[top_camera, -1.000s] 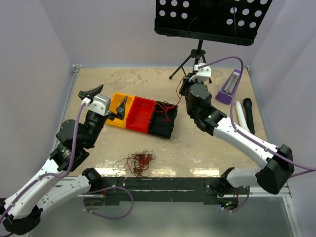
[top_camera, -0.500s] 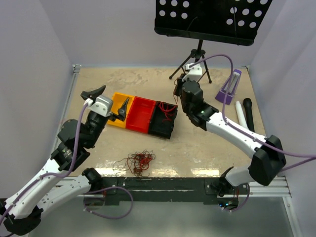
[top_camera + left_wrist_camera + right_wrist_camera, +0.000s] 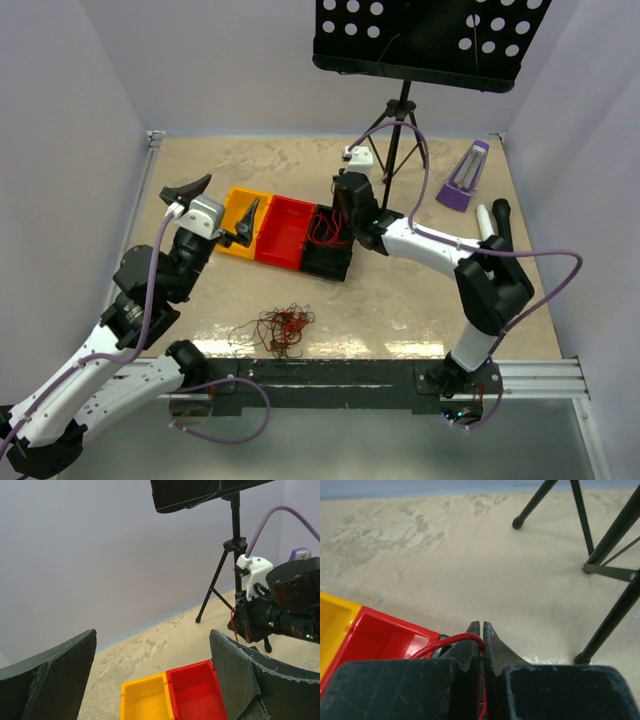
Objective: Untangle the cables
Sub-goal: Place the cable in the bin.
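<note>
A tangle of thin red and dark cables [image 3: 280, 328] lies on the table near the front edge. My right gripper [image 3: 336, 220] hovers over the back of the black bin [image 3: 330, 260]. It is shut on a red cable [image 3: 445, 642], which arcs out of the shut jaws [image 3: 481, 630] to the left. More red cable [image 3: 322, 230] loops down into the black bin. My left gripper [image 3: 230, 192] is wide open above the yellow bin [image 3: 236, 222], with nothing between its fingers [image 3: 152, 640].
A yellow bin [image 3: 145, 700], a red bin [image 3: 285, 232] and the black bin stand in a row mid-table. A music stand [image 3: 400, 110] on a tripod is at the back. A purple object [image 3: 465, 180], a white stick [image 3: 486, 228] and a black stick [image 3: 503, 228] lie at the right.
My right arm has swung left, carrying the shut gripper and its red cable from beside the tripod to the back edge of the black bin. The left arm has barely moved.
</note>
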Controlling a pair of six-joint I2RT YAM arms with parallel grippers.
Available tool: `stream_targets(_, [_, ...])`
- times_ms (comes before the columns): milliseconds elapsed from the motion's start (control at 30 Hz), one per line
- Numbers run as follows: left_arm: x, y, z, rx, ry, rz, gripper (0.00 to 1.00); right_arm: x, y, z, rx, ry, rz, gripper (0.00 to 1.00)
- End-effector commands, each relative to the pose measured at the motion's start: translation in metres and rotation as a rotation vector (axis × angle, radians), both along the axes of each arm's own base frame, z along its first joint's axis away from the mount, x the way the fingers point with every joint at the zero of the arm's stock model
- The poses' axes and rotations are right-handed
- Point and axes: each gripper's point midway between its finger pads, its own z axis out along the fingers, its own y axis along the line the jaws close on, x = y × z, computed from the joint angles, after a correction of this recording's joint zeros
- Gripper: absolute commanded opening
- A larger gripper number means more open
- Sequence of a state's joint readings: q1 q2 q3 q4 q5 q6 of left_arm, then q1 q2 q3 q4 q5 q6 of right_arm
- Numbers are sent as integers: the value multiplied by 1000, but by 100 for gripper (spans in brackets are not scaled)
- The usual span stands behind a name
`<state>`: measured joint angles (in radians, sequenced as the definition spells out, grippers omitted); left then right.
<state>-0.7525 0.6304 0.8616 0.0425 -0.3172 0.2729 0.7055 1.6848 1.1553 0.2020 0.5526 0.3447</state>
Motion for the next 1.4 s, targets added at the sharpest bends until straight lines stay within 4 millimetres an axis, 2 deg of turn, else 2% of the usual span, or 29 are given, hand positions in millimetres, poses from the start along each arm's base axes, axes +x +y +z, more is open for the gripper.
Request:
stream_targets(0, [0,1,0,-6,-11,-3,100,13,15,1,56,3,1,0])
stream_targets(167, [-1,2,2,-6,-16,-2,100,14,18,-33,17,70,-12,0])
stream_targets(333, [-1,1,0,-6,-17,-7,100,7,22,-59,-9,126,4,0])
stream_targets(467, [-2,0,-1,-5,-15,-19,100,4,25,-90,-31,190,13,0])
stream_targets(667, [-2,-4,-1,8,-5,-38,100,2,35,-111,-26,230,31,0])
stream_targets(833, [-1,-4,-4,19,-6,-31,100,-12,35,-128,-18,261,26,0])
stream_targets(933, [0,-6,-9,24,0,-39,100,-22,36,-120,-8,242,32,0])
stream_targets(1000, [0,-8,-11,23,2,-45,100,-27,38,-99,5,197,29,0])
stream_targets(1133, [0,-8,-14,21,1,-48,100,-35,43,-68,17,143,37,0])
stream_targets(1267, [0,-8,-15,24,5,-46,100,-38,44,-52,32,125,41,0])
stream_targets(1367, [-1,-7,-15,25,6,-43,100,-46,48,-48,35,128,48,0])
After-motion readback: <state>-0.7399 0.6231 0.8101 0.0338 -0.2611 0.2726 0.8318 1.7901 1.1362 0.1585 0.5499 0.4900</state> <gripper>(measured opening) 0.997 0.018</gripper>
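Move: The right hand still pinches the red cable; the black bin it is meant for is centred about 10 cm back, 5 cm left and 16 cm below. The red bin adjoins it, about 15 cm left and 9 cm back of the hand, and the nearest tripod foot stands some 8 cm right and 7 cm back. From the left hand the black bin lies about 7 cm ahead, 20 cm right and far below. Right hand lowers the pinched cable about 9 cm towards the black bin, then draws back-left some 6 cm, rising slightly. ##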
